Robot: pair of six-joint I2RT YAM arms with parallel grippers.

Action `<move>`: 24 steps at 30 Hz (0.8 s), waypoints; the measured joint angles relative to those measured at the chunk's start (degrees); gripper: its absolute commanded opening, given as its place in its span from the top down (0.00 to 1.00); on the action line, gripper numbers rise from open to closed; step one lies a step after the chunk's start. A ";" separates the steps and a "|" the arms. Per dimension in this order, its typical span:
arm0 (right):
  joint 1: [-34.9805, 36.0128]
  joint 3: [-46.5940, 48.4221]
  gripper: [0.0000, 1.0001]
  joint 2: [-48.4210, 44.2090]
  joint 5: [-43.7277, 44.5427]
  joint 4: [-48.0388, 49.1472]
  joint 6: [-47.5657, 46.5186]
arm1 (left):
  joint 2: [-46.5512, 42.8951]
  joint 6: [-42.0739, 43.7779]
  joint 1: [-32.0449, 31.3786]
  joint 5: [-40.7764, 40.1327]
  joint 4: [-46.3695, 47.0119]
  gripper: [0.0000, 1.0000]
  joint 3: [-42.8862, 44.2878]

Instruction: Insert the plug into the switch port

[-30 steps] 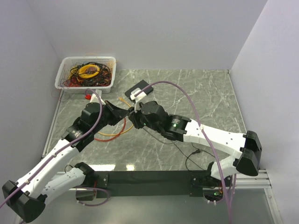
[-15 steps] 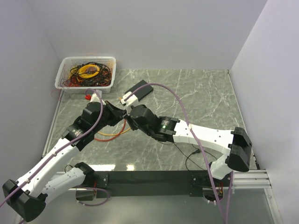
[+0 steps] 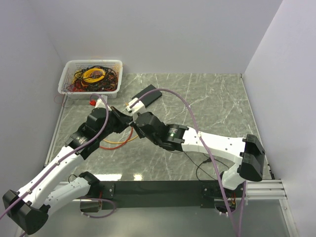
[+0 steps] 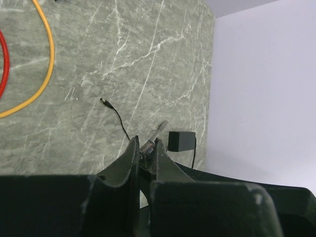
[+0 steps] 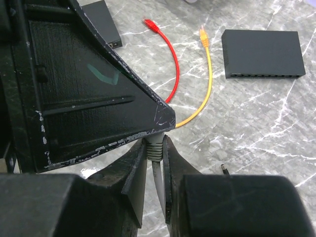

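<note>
A clear plug point(image 4: 146, 146) on a grey cable is pinched at the tip of my left gripper point(image 4: 146, 144), which is shut on it. In the right wrist view the plug's ribbed grey boot point(image 5: 154, 147) sticks out under the left gripper's black finger. My right gripper point(image 5: 155, 146) has both fingers against that boot, and the grey cable hangs down between them. In the top view the two grippers meet at the table's left middle, left gripper point(image 3: 127, 123) against right gripper point(image 3: 135, 124). The black switch point(image 5: 261, 53) lies flat beyond them, also seen from above point(image 3: 149, 95).
A red cable point(image 5: 170, 59) and an orange cable point(image 5: 207, 74) lie on the marble under the grippers. A white basket point(image 3: 65, 84) of tangled cables stands at the back left. A black power adapter point(image 4: 181, 141) and its barrel plug point(image 4: 104, 102) lie nearby.
The right arm has moved only a little beside the left gripper, and its jaws have closed in on the grey boot. The left arm has held still with the plug.
</note>
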 measured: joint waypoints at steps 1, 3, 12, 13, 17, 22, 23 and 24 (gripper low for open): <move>0.00 0.09 0.99 0.13 0.17 0.02 -0.02 | 0.00 0.02 0.00 -0.04 0.00 0.99 0.00; 0.07 0.11 1.00 0.17 0.46 0.00 -0.04 | -0.02 0.15 0.00 -0.02 0.07 0.73 0.00; -3.91 -4.52 1.00 -2.47 -2.56 1.11 1.84 | -3.02 2.78 0.15 -1.70 0.59 0.15 -1.51; -5.31 -6.25 1.00 -3.56 -3.56 1.05 2.34 | -3.17 3.34 0.15 -2.01 0.61 0.14 -1.51; -14.10 -12.28 1.00 -7.48 -7.65 1.14 4.26 | -2.25 6.73 1.51 -2.91 2.21 0.12 -1.51; -25.42 -15.21 1.00 -9.25 -12.11 1.27 6.51 | 6.49 12.37 7.56 0.37 11.56 0.10 -1.38; -27.15 -15.21 1.00 -8.92 -13.33 1.40 6.97 | 10.23 13.84 8.98 1.33 14.47 0.11 -1.18; -28.81 -15.17 1.00 -8.50 -14.29 1.75 7.43 | 12.90 14.75 10.01 2.10 16.39 0.12 -0.68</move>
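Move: The untouched black switch lies about 22 cm ahead of the left hand, 4 cm to its right and 23 cm below; that is some 24 cm ahead, 4 cm right and 22 cm below the right hand. The yellow plug lies around 20 cm ahead and 7 cm left of the left hand, the red plug some 16 cm ahead and 14 cm left. From the right hand, a black cable tip sits about 5 cm ahead and 12 cm right, 24 cm down. The left fingers open wide and let go of the grey cable's plug, while the right fingers keep their pinch just behind it and carry it about 15 cm right, 10 cm forward and 5 cm down, turning some 20 degrees clockwise and tipping down. Once clear, the left hand heads about 8 cm forward, slightly left and down, still open, towards the black switch. ##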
